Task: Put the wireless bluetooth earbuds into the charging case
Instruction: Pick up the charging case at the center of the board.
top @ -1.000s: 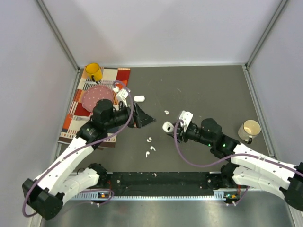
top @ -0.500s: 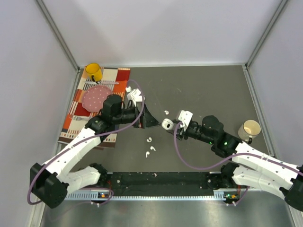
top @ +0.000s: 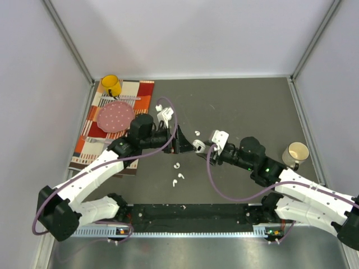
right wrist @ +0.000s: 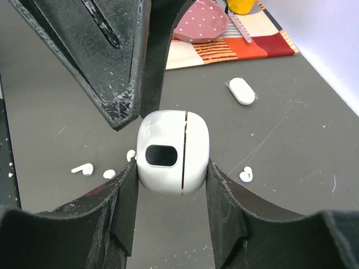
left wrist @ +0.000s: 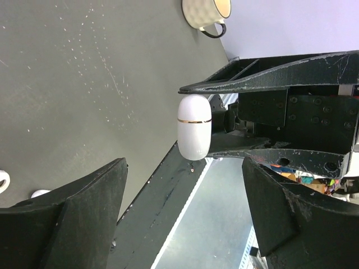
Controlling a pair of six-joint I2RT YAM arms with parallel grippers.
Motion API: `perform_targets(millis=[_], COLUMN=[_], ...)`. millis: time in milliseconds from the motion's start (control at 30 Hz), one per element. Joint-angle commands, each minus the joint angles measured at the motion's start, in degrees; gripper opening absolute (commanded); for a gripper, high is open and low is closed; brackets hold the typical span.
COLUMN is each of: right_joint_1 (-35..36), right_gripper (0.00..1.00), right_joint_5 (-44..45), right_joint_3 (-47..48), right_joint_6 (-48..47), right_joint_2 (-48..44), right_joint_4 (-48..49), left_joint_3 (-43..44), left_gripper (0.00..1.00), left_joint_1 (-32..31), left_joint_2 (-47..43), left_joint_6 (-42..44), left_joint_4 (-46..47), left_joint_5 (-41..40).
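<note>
My right gripper (right wrist: 171,167) is shut on a white charging case (right wrist: 173,151), lid closed along a thin seam, held above the table's middle (top: 198,145). My left gripper (top: 182,141) is just left of the case, open, its black fingers (left wrist: 84,213) spread wide with nothing between them; the case (left wrist: 194,126) shows beyond their tips. Tiny white earbuds lie loose on the dark table: one (top: 197,133) behind the case, three (top: 177,166) (top: 180,175) (top: 174,182) in front. The right wrist view shows them at left (right wrist: 83,168) and right (right wrist: 245,175).
A second white case (right wrist: 242,91) lies near the striped mat (top: 95,137), which carries a pink dotted plate (top: 116,115) and a yellow mug (top: 111,85). A cream mug (top: 296,152) stands at the right edge. Grey walls enclose the table.
My left arm has swung right from the mat's edge until its open gripper reached the case. My right gripper kept hold of the case and barely moved.
</note>
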Motion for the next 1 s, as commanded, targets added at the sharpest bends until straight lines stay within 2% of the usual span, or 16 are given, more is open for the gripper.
perform_targets(millis=[0,300,600,733,800,867,967], right_joint_1=[0.8,1.1,1.2,1.2,1.2,1.2,1.2], right_gripper=[0.0,0.0,0.0,0.0,0.0,0.0,0.0], right_joint_5=[-0.3,-0.4,-0.7,-0.8,-0.9,-1.0,-1.4], right_joint_3=[2.0,1.6,0.7,0.6,0.4,0.4,0.5], right_joint_6=[0.9,1.0,1.8,1.9,1.8,1.7,1.6], right_joint_2=[-1.6,-2.5,-3.6,-3.9,-4.0,-3.9,-3.9], right_joint_4=[3.3,3.1,3.0,2.8,2.8,2.8,2.7], left_joint_3=[1.9,3.0,2.7,2.6,2.7,2.7,2.8], left_gripper=[0.87,0.78,0.75,0.63,0.62,0.56,0.56], left_joint_1=[-1.0,-2.3,-3.2,-3.4,-3.4,-3.7,-3.8], left_joint_2=[1.3,3.8,3.6,3.9,4.0,4.2,4.4], left_joint_6=[-1.2,-1.3,-2.0,-2.3,-2.3,-2.3,-2.4], left_joint_4=[4.9,6.0,8.5,9.4,9.6,9.5,9.6], left_joint_5=[-1.0,-1.2,-1.6,-1.3,-1.2,-1.1,-1.2])
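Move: Just off the left fingertips hangs the charging case, still in the right hand's grip: about 5 cm to the left hand's right, level with it fore and aft, and some 2 cm lower. From the right hand it sits about 1 cm ahead and 1 cm left. On the board some 20 cm below the left hand, one earbud lies about 14 cm ahead and 5 cm right, another about 2 cm back and 4 cm left. Reaching rightwards about 2.5 cm towards the held charging case, the left hand dips about 1 cm, then rises back while its fingers go from nearly wide open to a little over half, drawing in around the case's near end. The right hand keeps its grip and lifts the case about 1.5 cm. Whether a left finger touches the case can't be seen for sure. ##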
